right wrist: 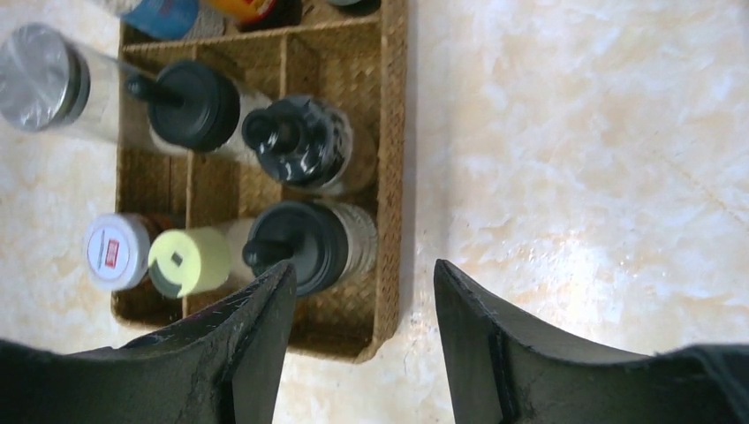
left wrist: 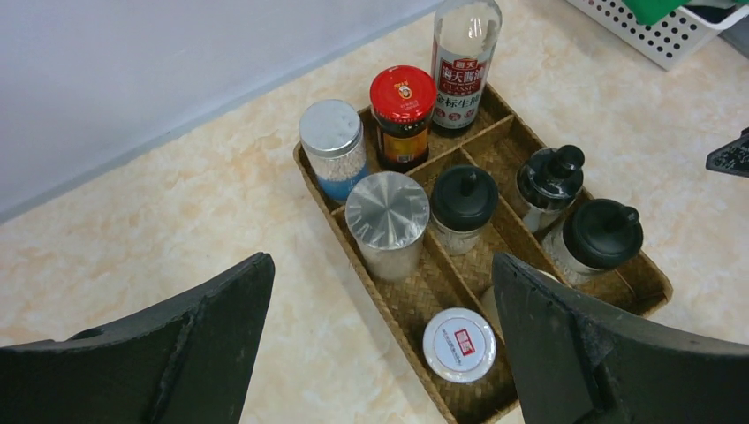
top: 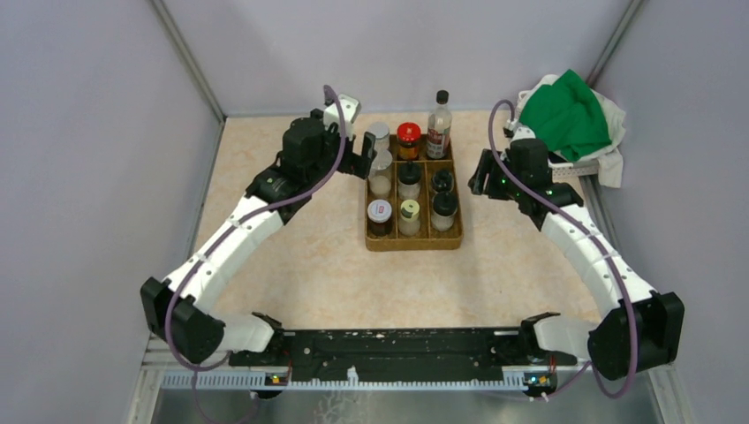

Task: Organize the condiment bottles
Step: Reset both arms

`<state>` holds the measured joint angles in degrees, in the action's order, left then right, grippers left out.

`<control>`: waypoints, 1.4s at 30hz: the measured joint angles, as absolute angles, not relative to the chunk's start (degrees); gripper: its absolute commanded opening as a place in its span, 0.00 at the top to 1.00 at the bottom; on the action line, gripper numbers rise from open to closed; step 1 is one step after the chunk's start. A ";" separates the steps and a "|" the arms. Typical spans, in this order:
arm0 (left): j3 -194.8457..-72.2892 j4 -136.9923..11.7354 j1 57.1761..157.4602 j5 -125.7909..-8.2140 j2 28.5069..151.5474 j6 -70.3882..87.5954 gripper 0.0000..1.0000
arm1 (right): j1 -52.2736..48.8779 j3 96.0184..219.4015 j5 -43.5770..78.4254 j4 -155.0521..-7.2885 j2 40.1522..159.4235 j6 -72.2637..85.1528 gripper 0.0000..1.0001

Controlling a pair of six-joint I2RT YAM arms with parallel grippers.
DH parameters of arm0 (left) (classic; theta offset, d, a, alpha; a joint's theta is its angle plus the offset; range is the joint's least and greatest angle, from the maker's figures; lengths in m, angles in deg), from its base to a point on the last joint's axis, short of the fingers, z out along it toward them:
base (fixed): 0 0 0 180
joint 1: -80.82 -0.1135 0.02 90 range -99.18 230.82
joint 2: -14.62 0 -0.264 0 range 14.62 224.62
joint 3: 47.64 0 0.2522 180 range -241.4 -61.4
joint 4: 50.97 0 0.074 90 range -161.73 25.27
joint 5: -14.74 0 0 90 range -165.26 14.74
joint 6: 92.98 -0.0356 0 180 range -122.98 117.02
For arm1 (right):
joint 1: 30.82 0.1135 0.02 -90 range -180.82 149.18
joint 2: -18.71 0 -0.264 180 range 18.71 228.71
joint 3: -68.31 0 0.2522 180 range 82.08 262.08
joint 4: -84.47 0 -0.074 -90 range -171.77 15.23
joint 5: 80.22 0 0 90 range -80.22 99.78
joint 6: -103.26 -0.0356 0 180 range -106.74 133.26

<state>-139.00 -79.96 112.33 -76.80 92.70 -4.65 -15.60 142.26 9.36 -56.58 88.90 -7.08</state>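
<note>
The condiment bottles stand in a brown woven divided tray [top: 413, 245]. The back row holds a silver shaker [left wrist: 330, 141], a red-lidded jar [left wrist: 402, 110] and a tall red-labelled bottle [left wrist: 465, 62]. In front of them are a silver-lidded jar [left wrist: 387, 216], three black-capped jars [right wrist: 196, 102] [right wrist: 300, 141] [right wrist: 300, 243], a white-lidded jar [left wrist: 458, 344] and a yellow-green-lidded jar [right wrist: 188, 261]. My left gripper [left wrist: 382, 265] hangs wide open above the tray's left edge [left wrist: 377, 309], holding nothing. Just off the tray's right edge, my right gripper [right wrist: 364, 265] is open and holds nothing.
A white perforated basket [top: 583, 163] with green and white cloth [top: 570, 115] sits at the back right, close behind the right arm. Grey walls close in the table at the back and on both sides.
</note>
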 measured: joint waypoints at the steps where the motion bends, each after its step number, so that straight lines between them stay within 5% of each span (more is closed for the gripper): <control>1: -137.71 -80.28 112.43 -77.05 90.98 -4.12 0.01 | -15.38 141.71 9.86 -55.94 88.16 -6.99 0.42; 17: -120.42 -89.90 116.48 -81.11 70.02 6.02 0.01 | -5.44 131.90 10.32 -46.67 71.22 -8.70 0.38; 25: -117.52 -93.16 116.83 -81.72 59.18 9.41 0.01 | -5.42 132.82 5.84 -39.81 61.12 -8.26 0.24; 35: -117.43 -93.44 116.83 -87.71 57.54 9.01 0.01 | -5.44 133.65 -1.57 -41.67 57.32 -6.82 0.09; 42: -116.03 -93.42 116.83 -91.62 56.62 7.68 0.01 | -5.42 133.45 -3.01 -43.31 55.28 -5.22 0.07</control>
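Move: Below and to the right of the left hand stands the filled tray, its middle some 7 cm ahead, 14 cm right and 28 cm down. In it, the silver-lidded jar is about 8 cm ahead and 5 cm right of that hand, the red-lidded jar 18 cm ahead and 12 cm right. From the right hand the tray's middle lies about 5 cm ahead, 13 cm left and 17 cm down; its nearest black-lidded jar is 2 cm back and 6 cm left. Drawing back empty from the tray, the left hand travels about 13 cm back and 10 cm to its left, dipping a little and swinging its still-open fingers slightly counter-clockwise. The right hand also retreats some 12 cm, first sinking slightly and drifting left, then rising and swerving right, ending 5 cm higher with its fingers tipped up and opened from half to nearly wide. ##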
